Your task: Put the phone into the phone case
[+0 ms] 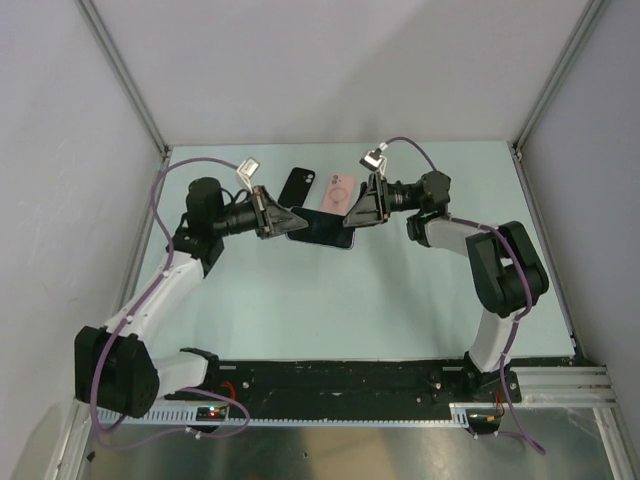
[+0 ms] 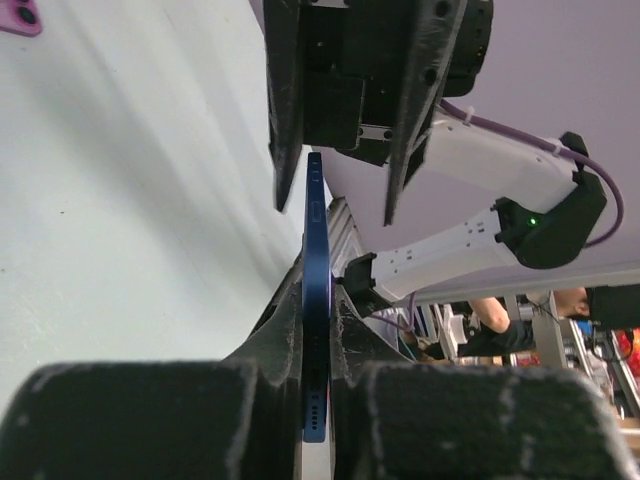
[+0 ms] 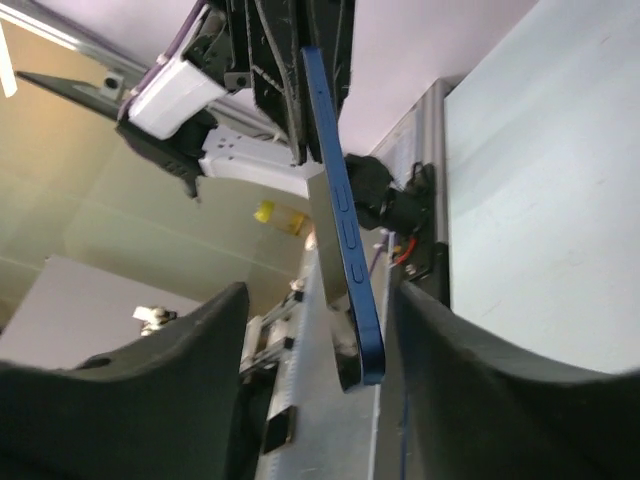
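Observation:
A dark phone with a blue rim [image 1: 322,230] hangs above the table between my two grippers. My left gripper [image 1: 298,222] is shut on its left end; in the left wrist view the phone [image 2: 316,220] stands edge-on, pinched between both pads [image 2: 318,310]. My right gripper [image 1: 350,218] stands open around the other end. In the right wrist view the phone [image 3: 340,200] lies close to the right finger [image 3: 440,340], with a wide gap to the left one. The pink phone case [image 1: 340,192] lies flat on the table just behind the phone.
A black phone-shaped item [image 1: 297,186] lies beside the pink case, to its left. White walls and metal posts close in the pale green table [image 1: 400,300] at the back and sides. The arm bases sit on the black rail [image 1: 340,375] at the near edge.

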Robot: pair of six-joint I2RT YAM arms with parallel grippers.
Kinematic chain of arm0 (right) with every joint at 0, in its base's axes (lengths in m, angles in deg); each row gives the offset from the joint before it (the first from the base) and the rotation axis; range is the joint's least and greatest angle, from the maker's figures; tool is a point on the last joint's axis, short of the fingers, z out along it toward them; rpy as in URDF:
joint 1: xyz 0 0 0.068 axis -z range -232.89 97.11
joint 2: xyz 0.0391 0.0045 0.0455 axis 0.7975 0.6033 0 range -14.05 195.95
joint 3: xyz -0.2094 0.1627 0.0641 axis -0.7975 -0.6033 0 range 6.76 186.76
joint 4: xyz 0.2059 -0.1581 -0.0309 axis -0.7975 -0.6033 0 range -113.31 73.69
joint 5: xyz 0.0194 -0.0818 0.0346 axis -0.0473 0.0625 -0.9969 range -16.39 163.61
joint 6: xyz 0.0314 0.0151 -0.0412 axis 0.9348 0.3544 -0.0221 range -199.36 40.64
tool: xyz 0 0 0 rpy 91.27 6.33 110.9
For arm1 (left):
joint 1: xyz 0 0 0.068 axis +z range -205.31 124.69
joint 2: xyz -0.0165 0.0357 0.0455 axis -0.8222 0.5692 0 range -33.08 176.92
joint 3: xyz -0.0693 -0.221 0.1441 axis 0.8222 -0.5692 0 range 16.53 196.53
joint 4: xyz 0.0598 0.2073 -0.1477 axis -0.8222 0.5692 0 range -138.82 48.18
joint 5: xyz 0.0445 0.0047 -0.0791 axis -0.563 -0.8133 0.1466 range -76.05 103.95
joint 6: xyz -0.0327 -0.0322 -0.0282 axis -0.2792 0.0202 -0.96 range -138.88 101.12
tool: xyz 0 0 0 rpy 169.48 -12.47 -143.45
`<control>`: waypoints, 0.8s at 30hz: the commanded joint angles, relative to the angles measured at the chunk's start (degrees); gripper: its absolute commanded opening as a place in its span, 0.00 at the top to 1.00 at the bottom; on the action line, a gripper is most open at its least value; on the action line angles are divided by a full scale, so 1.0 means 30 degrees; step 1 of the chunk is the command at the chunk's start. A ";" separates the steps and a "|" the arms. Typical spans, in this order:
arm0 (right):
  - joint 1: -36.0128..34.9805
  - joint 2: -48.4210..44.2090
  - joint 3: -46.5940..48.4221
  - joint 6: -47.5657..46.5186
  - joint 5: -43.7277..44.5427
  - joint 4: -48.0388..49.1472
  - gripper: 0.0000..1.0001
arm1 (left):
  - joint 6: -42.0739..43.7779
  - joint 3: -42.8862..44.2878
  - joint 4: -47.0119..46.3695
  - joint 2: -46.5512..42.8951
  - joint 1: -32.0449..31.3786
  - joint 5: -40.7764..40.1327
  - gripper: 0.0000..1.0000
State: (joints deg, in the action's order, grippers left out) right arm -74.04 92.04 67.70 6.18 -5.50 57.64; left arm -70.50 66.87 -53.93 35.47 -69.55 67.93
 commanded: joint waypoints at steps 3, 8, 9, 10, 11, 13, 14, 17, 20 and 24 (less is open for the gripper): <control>0.0930 -0.2683 0.0940 -1.1450 0.3623 -1.2453 0.15 | 0.0191 -0.0080 0.0225 -0.1097 0.0672 -0.2135 1.00; 0.0454 -0.4297 0.3515 -1.9411 1.5628 -2.7592 0.03 | 0.3119 0.1038 0.5420 -0.2561 0.1594 -0.7134 1.00; 0.0353 -0.4023 0.3831 -1.9333 1.6883 -2.8304 0.03 | 0.3629 0.1210 0.6256 -0.3024 0.1647 -0.8799 1.00; 0.0171 -0.3740 0.4355 -1.9323 1.8507 -2.9026 0.04 | 0.3928 0.1296 0.7025 -0.3387 0.1703 -1.0553 1.00; -0.0228 -0.3203 0.4925 -1.9465 1.9816 -2.9988 0.04 | 0.4121 0.1339 0.7645 -0.3891 0.1745 -1.1856 1.00; -0.1164 -0.1921 0.6575 -1.9585 2.3487 -3.1669 0.03 | 0.4295 0.1393 0.8805 -0.4781 0.1821 -1.4246 1.00; -0.1540 -0.1209 0.7705 -1.9581 2.5251 -3.2335 0.02 | 0.4378 0.1431 0.9179 -0.5144 0.1848 -1.5225 1.00; -0.2623 0.1299 1.0510 -1.9006 2.8904 -3.4097 0.01 | 0.4747 0.1534 1.0059 -0.6085 0.1883 -1.6925 1.00; -0.3202 0.3367 1.3145 -1.8183 3.0924 -3.4892 0.01 | 0.5083 0.1569 1.0554 -0.6470 0.1902 -1.7496 1.00; -0.3677 0.6671 1.7008 -1.7646 3.2300 -3.6382 0.01 | 0.5276 0.1315 1.0675 -0.6701 0.1903 -1.7335 1.00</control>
State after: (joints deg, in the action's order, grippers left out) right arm -84.34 105.22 108.05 -48.11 79.61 -43.66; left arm -56.88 68.67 -21.42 16.70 -64.22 19.23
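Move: The pink case lies roughly 26 cm ahead of my right hand, 3 cm to its left and 25 cm below. On the table beside it are the black case, some 29 cm ahead of this hand and 17 cm left, and the purple case, about 24 cm ahead and 8 cm right. My left hand grips the phone, whose middle is about 8 cm left of my right hand and 3 cm back. From my left hand the pink case is 28 cm ahead, 11 cm right and 26 cm below. I finish opening my right hand wide and draw it off the phone's right end, swinging some 19 cm forward, then also 14 cm down towards the pink case while the fingers turn from pointing left to forward and down. My left hand keeps its grip and carries the phone about 15 cm left and slightly down, its fingers swinging from rightward to forward and a little down. ##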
